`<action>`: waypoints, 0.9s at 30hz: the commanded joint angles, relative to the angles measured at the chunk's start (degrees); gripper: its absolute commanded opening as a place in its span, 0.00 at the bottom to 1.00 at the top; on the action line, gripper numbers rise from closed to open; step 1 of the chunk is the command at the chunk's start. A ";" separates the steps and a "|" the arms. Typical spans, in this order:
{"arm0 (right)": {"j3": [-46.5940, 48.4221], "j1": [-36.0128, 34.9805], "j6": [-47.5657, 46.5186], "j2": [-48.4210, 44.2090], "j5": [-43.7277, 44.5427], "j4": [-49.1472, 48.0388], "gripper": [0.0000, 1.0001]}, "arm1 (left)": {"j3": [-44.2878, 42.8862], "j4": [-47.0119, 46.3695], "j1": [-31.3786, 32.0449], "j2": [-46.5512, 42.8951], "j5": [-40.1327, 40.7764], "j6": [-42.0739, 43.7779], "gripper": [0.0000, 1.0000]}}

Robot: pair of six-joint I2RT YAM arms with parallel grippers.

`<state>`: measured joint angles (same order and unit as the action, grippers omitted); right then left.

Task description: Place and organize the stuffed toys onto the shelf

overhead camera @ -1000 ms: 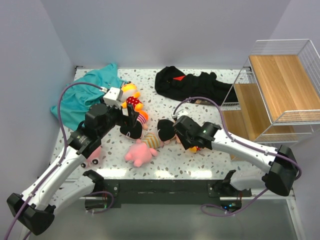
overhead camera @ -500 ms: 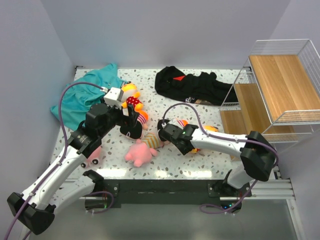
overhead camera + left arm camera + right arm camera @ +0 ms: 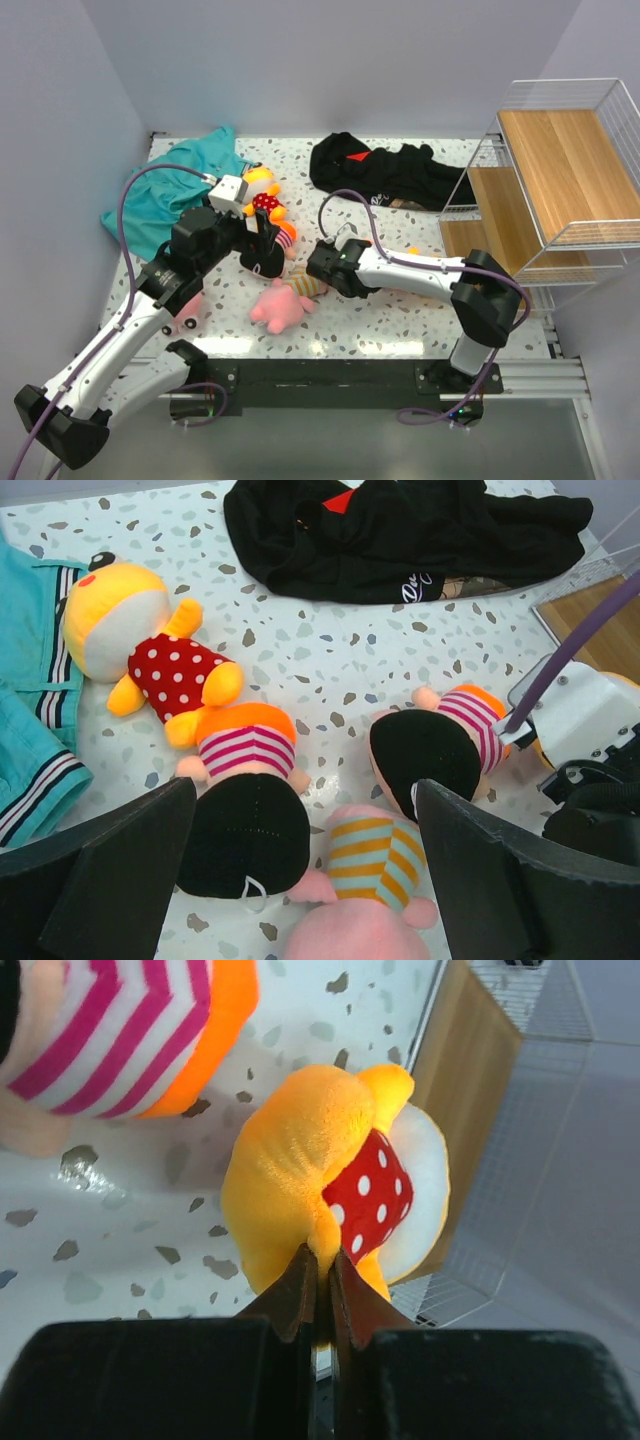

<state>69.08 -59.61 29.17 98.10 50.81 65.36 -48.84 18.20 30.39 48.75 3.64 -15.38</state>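
My right gripper (image 3: 322, 1255) is shut on a fold of a yellow-orange bear (image 3: 300, 1170) in a red dotted top, with the shelf's wooden board (image 3: 480, 1090) behind it. In the top view that wrist (image 3: 335, 268) sits by a black-haired doll (image 3: 440, 740). My left gripper (image 3: 305, 790) is open and empty, hovering over another doll (image 3: 245, 780) and a pink pig (image 3: 370, 880) in the striped top. A second bear (image 3: 130, 640) lies at the far left. The shelf (image 3: 560, 170) stands at the right. Another pig (image 3: 188, 310) lies under my left arm.
A teal polo shirt (image 3: 175, 190) lies at the back left beside the bear. A black garment with a red mark (image 3: 390, 170) lies at the back centre. Walls close the left, back and right sides.
My right arm has folded, its wrist moving left to the dolls and its gripper closing on the bear. The left arm has not moved.
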 commanded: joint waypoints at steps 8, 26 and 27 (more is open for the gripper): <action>20.64 -0.06 -0.15 -2.20 14.41 9.53 0.00 | -0.29 -1.23 -0.16 -0.68 0.14 0.26 0.96; 32.17 -0.06 -43.58 -18.38 3.17 -29.32 0.00 | -0.20 -1.06 -0.16 -1.03 0.75 0.26 0.96; 32.87 -0.06 -44.37 -18.82 2.11 -29.85 0.00 | -0.29 -1.06 -0.16 -0.94 0.76 0.26 0.96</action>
<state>98.83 -59.61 -6.85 81.52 57.23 43.64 -48.84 18.33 30.39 48.56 3.49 -15.38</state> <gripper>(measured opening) 0.036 0.966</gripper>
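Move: The right gripper already holds the yellow toy by a limb; the shelf's top board is about 27 cm to its right, 3 cm farther out and some 20 cm higher. The black-haired doll lies about 10 cm left, 3 cm ahead and 6 cm below; the black cloth about 26 cm ahead, 5 cm right and lower. From the idle left gripper, that board is roughly 56 cm right, 2 cm back and 5 cm up. Lift the right gripper almost straight up, about 28 cm, easing only a few centimetres forward and left as it climbs from beside the black-haired doll to above the top board's height. Keep the fingers shut on the yellow toy's limb, and swing their tips upward some 30 degrees while rolling the hand's left side up. ##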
